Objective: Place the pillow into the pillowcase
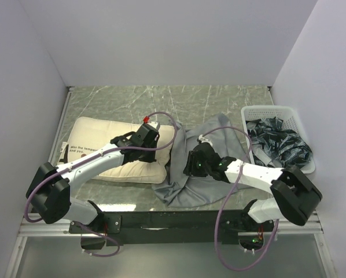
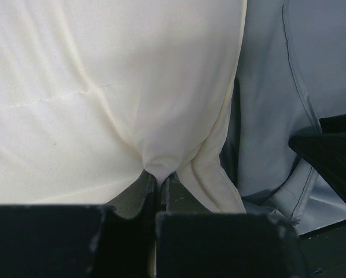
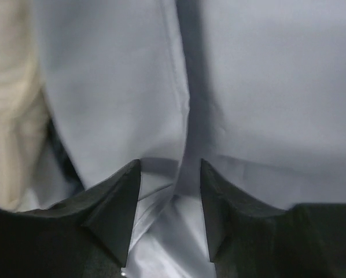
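Note:
The cream-white pillow (image 1: 103, 152) lies at the left of the table, with black lettering at its left end. My left gripper (image 1: 154, 128) is at the pillow's right end, shut on a pinch of its fabric (image 2: 158, 169). The grey pillowcase (image 1: 210, 139) lies crumpled just right of the pillow, its edge touching it (image 2: 265, 116). My right gripper (image 1: 188, 166) is down on the pillowcase's left part. Its jaws stand apart with a fold of grey cloth (image 3: 170, 191) bunched between them, and the fingers (image 3: 116, 202) do not press on it.
A white basket (image 1: 271, 109) holding dark crumpled material stands at the right, against the pillowcase's far side. White walls close in the marbled table (image 1: 161, 98) on three sides. A dark gap runs along the near edge by the arm bases.

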`<action>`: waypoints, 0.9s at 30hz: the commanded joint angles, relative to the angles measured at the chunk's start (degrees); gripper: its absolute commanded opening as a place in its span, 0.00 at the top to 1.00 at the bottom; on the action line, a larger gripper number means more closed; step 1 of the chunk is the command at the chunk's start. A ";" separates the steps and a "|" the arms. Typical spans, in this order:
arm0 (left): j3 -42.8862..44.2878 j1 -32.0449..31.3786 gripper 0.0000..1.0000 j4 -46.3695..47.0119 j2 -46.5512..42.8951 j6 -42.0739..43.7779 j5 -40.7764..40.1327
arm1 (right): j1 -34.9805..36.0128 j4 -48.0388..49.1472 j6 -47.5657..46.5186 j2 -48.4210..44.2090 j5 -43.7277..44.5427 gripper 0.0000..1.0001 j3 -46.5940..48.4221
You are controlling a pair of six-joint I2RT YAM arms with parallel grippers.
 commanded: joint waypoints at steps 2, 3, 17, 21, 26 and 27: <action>2.84 -0.15 0.99 3.74 -0.18 -0.86 2.41 | 1.01 1.83 1.16 2.33 3.72 0.58 3.22; 3.10 -0.15 0.99 3.74 -0.01 -0.77 2.75 | 1.10 0.43 1.25 1.80 4.08 0.73 3.66; 0.03 -0.24 0.99 7.60 2.20 -2.61 8.72 | 15.95 -10.66 -1.21 -11.92 14.10 0.96 17.54; -3.84 -0.15 0.99 11.29 -0.61 -4.19 11.02 | 18.40 -8.55 -2.00 -7.79 13.05 0.99 19.57; -6.30 0.11 0.99 14.10 -1.15 -6.92 12.24 | 26.47 -5.74 -0.34 -4.71 13.92 1.00 18.96; -6.39 0.03 0.99 14.72 -0.97 -7.36 13.38 | 27.45 -5.56 0.10 -4.44 14.36 1.00 18.52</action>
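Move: My right hand is open astride the pillowcase's opening edge, about 1 cm below the finger point. The pillow end held by my left hand lies roughly 12 cm to its left, 5 cm ahead and 5 cm up; the pillow's near corner is some 10 cm left and 3 cm back, at about the same height. From my left hand, the pillowcase edge it feeds into lies about 12 cm right, 5 cm back and 8 cm down. I shut my right fingers on the pillowcase's edge and lift it about 16 cm, swinging left as it rises. Then I carry it farther left and back towards the pillow's near corner, sinking a few centimetres; about 10 cm left in all. My left hand keeps its pinch on the pillow end, easing some 2 cm right and slightly down and rolling its left side down about 10 degrees. ##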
